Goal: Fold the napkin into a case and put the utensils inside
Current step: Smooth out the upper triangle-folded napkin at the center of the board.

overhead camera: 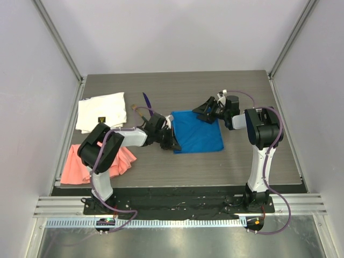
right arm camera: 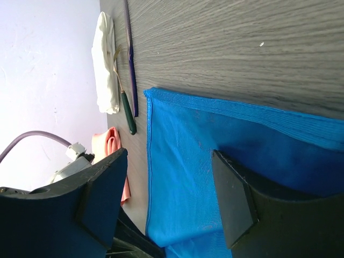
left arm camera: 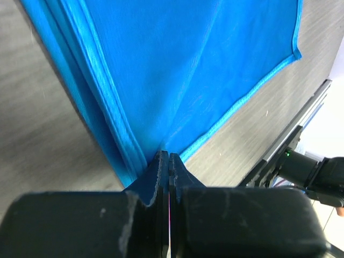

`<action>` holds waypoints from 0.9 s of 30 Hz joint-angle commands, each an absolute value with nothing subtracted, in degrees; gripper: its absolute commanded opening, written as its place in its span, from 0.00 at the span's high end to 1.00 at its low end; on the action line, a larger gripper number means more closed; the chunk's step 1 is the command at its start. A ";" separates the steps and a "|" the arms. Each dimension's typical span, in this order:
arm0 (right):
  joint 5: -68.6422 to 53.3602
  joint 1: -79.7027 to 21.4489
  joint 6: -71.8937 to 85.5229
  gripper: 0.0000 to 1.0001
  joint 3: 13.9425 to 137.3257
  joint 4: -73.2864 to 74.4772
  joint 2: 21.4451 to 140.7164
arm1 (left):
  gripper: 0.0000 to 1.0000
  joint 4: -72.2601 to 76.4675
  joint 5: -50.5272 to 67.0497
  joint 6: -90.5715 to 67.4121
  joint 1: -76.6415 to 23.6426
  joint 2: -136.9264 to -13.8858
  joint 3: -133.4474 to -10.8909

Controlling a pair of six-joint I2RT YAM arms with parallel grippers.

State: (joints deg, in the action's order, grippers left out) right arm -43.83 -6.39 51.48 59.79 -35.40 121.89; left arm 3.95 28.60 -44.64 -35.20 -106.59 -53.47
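The bright blue napkin [overhead camera: 199, 133] lies on the table with a fold along its left side [left arm camera: 102, 91]. My left gripper [overhead camera: 171, 142] is at its near-left corner, jaws shut [left arm camera: 165, 156] on the cloth edge, and creases run out from the tips. My right gripper [overhead camera: 207, 113] hovers open over the napkin's far edge [right arm camera: 177, 150], with nothing between its fingers [right arm camera: 234, 199]. The utensils lie left of the napkin: a purple piece [overhead camera: 146, 100] [right arm camera: 130, 59] and a green-handled one with a tan end [overhead camera: 138, 112] [right arm camera: 127, 110]. No case shape shows.
A white cloth with a small dark label [overhead camera: 101, 112] lies at the back left. A salmon-pink cloth [overhead camera: 80, 164] sits at the near left, partly under my left arm. Grey walls close in the table on three sides.
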 commanded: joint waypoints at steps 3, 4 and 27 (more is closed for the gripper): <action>-40.17 -5.63 47.46 0.30 60.29 -30.33 123.84 | 1.00 11.84 33.83 -50.70 -32.00 -102.83 -46.33; -40.17 -5.71 46.85 0.30 60.73 -29.37 123.66 | 1.00 13.95 34.71 -52.10 -31.64 -103.09 -44.84; -40.43 -5.71 44.74 0.30 61.96 -26.10 122.43 | 1.00 0.35 34.27 -46.49 -31.29 -95.61 -55.62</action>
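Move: The napkin's near-left corner lies just about 2 cm back and 2 cm to the left of the left hand, whose shut fingertips are already down on the cloth; the napkin's middle is some 8 cm ahead and 9 cm right of it. The green-handled utensil lies about 15 cm ahead and 16 cm left, the purple knife 20 cm ahead and 13 cm left. From the right hand that corner is roughly 19 cm back and 13 cm left, some 2 cm lower. The napkin's near-left corner is smoothed outwards: the left hand, fingers still shut, sweeps low over it to the left and back, about 4 cm, then lifts clear, rising some 8 cm and swinging forward and a little right again. The right hand stays on the far part of the napkin, fingers apart, still pressing it down. ##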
